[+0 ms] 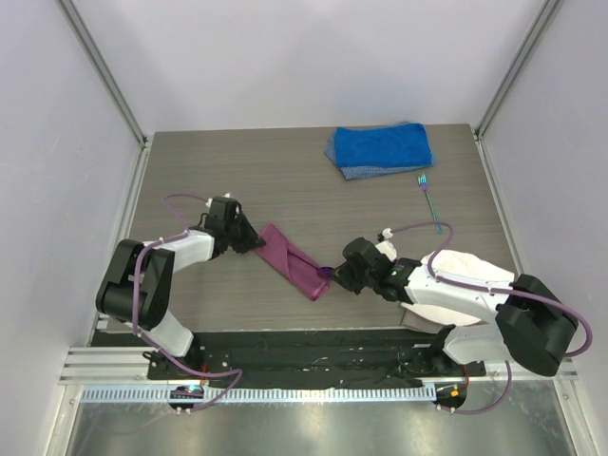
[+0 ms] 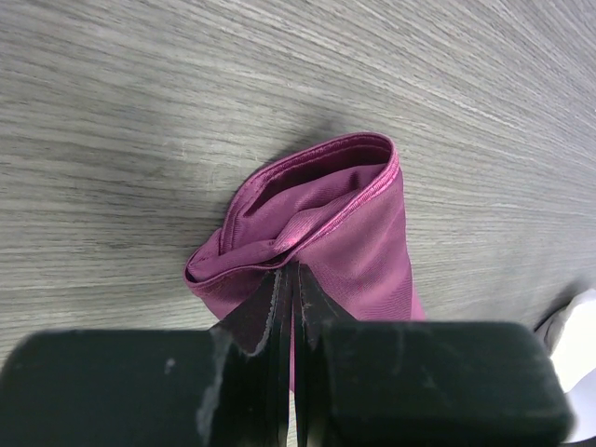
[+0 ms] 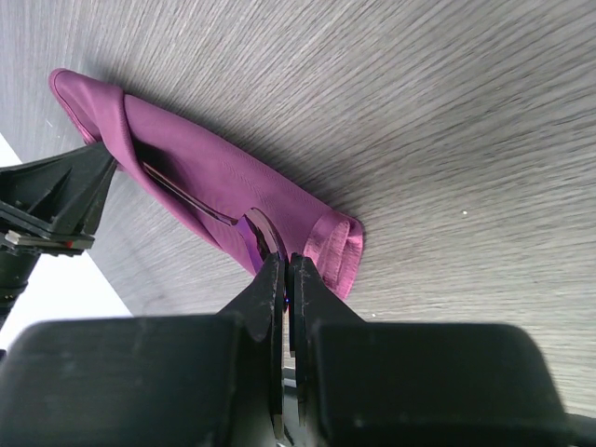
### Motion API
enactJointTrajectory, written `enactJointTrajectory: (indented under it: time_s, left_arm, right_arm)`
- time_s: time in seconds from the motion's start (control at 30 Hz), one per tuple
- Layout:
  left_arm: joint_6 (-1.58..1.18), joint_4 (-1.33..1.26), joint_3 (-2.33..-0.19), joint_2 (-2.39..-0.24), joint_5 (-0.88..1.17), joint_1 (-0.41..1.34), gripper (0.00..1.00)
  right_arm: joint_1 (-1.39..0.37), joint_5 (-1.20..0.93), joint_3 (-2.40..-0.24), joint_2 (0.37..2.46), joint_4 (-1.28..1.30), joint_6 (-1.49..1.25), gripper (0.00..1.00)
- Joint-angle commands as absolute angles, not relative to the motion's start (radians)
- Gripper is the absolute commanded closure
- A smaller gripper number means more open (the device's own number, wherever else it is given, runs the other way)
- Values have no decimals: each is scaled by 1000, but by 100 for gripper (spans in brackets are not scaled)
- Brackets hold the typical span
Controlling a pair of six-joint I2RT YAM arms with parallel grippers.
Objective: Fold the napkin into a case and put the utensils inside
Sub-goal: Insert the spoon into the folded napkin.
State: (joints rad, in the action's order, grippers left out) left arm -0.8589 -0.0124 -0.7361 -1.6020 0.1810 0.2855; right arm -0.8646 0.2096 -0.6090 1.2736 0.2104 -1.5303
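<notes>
The magenta napkin lies on the table folded into a narrow case, slanting from upper left to lower right. My left gripper is shut on a fold at its upper-left end, where the layers gape open. My right gripper sits at the case's lower-right end, shut on the shiny purple bowl of the spoon. The spoon's thin dark handle runs under a flap of the napkin. The teal fork lies alone at the right, away from both grippers.
A thick blue towel lies at the back of the table. A white cloth sits under my right arm near the front right edge. Grey walls close in the table on three sides.
</notes>
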Motion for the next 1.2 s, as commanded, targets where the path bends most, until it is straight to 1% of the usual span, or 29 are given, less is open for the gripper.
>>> enactJointTrajectory:
  time_s: [0.0,0.23,0.6,0.7,0.83,0.97,1.1,1.13,1.17]
  left_arm:
    - [-857,-44,-727,-1577,190,279,96]
    - [-861,-46,-721,-1560,192,279,96]
    - [-859,-34,-716,-1526,192,279,96]
    - [-862,-35,-716,-1525,195,279,96]
    - [-864,-37,-713,-1519,199,279,96]
    - [-865,-34,-712,-1509,199,279,96]
    - [-867,-29,-712,-1496,204,279,96]
    - [-867,-28,-712,-1491,204,279,96]
    - [-865,-23,-715,-1486,203,279,96]
  right_arm:
    - [-880,270,-644,1279,127,-1592,98]
    - [-899,278,-643,1318,80,-1632,96]
    - [-920,321,-630,1354,34,-1664,96]
    - [-922,311,-624,1370,15,-1661,95]
    - [-922,296,-607,1387,-40,-1658,85]
    - [-922,294,-600,1397,-49,-1667,84]
    - [-922,292,-594,1401,-52,-1664,77]
    - [-922,288,-595,1401,-48,-1654,72]
    - [-922,285,-597,1397,-40,-1646,62]
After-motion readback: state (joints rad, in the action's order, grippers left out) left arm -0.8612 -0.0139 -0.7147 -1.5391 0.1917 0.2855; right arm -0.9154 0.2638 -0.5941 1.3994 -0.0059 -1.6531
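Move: The right hand still holds the spoon by its bowl end, handle already in the fold; the napkin's middle lies about 9 cm left, 3 cm ahead and 4 cm below. The fork is some 24 cm ahead and 24 cm right, the white cloth about 28 cm right and 3 cm back. From the left hand, at the napkin's far-left end, its middle is roughly 7 cm right and 6 cm back, 1 cm below. Right hand pushes spoon about 3 cm left, slightly forward, into napkin, then opens; left lifts off about 1.5 cm. ##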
